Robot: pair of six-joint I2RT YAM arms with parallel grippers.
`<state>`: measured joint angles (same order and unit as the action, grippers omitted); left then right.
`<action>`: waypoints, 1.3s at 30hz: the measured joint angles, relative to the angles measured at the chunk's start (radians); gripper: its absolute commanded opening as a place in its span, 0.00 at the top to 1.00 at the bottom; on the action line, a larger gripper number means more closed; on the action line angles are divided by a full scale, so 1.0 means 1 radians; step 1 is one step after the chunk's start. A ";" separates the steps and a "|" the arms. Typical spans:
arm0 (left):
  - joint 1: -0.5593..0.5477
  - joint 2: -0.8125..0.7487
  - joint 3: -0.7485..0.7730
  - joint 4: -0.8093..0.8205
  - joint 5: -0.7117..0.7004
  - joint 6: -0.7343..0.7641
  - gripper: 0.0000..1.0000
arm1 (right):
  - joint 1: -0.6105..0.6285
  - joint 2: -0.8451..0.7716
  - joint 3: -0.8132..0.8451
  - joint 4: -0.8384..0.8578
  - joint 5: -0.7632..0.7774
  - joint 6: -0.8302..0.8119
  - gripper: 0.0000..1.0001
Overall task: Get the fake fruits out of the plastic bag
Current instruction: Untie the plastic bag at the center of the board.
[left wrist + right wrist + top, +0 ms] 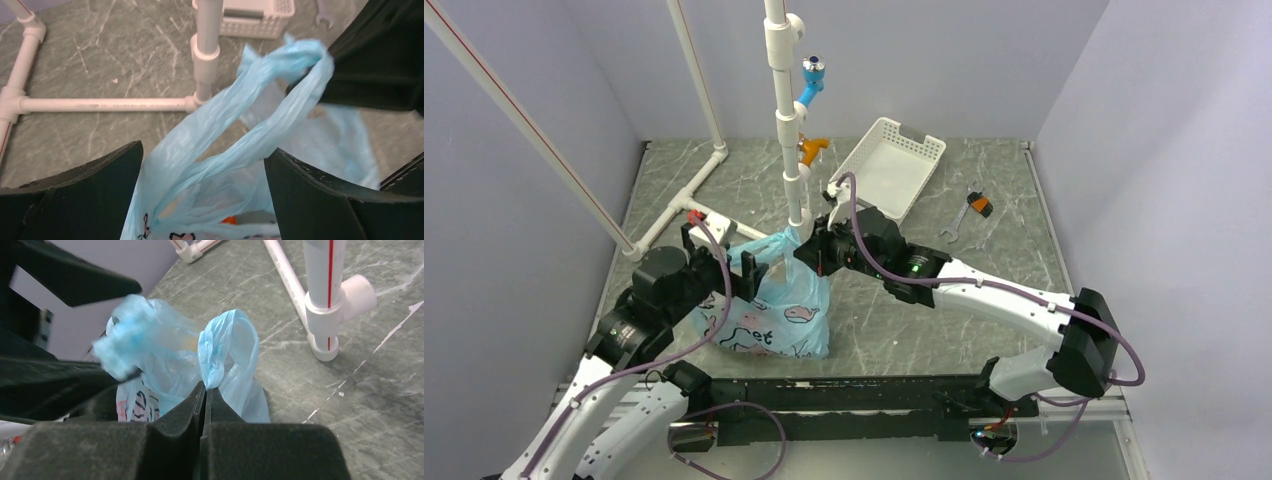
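The plastic bag (769,305), light blue with dark whale prints, stands on the table between the two arms. My right gripper (205,388) is shut on one of its loop handles (227,342) and holds that handle up. My left gripper (202,167) is open wide above the bag's mouth, and the stretched handles (250,120) run between its fingers (90,195) without being pinched. Of the fake fruits, only a sliver of an orange piece (228,220) shows inside the bag. In the top view, the left gripper (742,268) and the right gripper (809,248) meet over the bag's top.
A white pipe frame (786,130) rises just behind the bag, with its base bars (105,104) on the table. The white perforated basket (889,165) lies at the back. A grey wrench (969,212) lies to the basket's right.
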<state>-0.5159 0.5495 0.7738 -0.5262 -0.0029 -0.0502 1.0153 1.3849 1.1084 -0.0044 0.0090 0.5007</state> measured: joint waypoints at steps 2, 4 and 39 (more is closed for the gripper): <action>0.000 0.032 0.067 -0.029 0.012 -0.045 0.03 | 0.000 -0.005 -0.010 -0.002 -0.018 0.000 1.00; 0.000 0.063 0.138 -0.060 0.018 -0.079 0.02 | 0.000 -0.006 -0.010 -0.001 -0.026 0.000 1.00; 0.000 0.248 0.270 -0.265 0.615 0.066 0.03 | -0.033 -0.030 -0.010 0.034 -0.175 0.045 1.00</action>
<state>-0.5159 0.7979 1.0435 -0.7914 0.6117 0.0154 0.9825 1.3552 1.0981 0.0296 -0.1661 0.5457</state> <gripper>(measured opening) 0.994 0.010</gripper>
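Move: The bag's loose handle lies just past the open left fingertips, about 3 cm to the right and 1 cm ahead, roughly level. The bag body is some 6 cm back and 1 cm to the right, 15 cm lower. The right hand's pinched handle is some 8 cm to the right and 3 cm ahead, level; the pipe foot stands about 13 cm ahead, 7 cm right, 18 cm down. From the right hand, the loose handle is about 5 cm left and 2 cm back. Lift the open left gripper about 5 cm clear of the loose handle, then swing it some 7 cm right and 7 cm back across the near side of the bag, sinking a little. Turn it clockwise about 35 degrees and tip it down to face the bag's mouth, fingers still wide. Keep the other handle pinched in the right gripper, easing it back about 2 cm. ##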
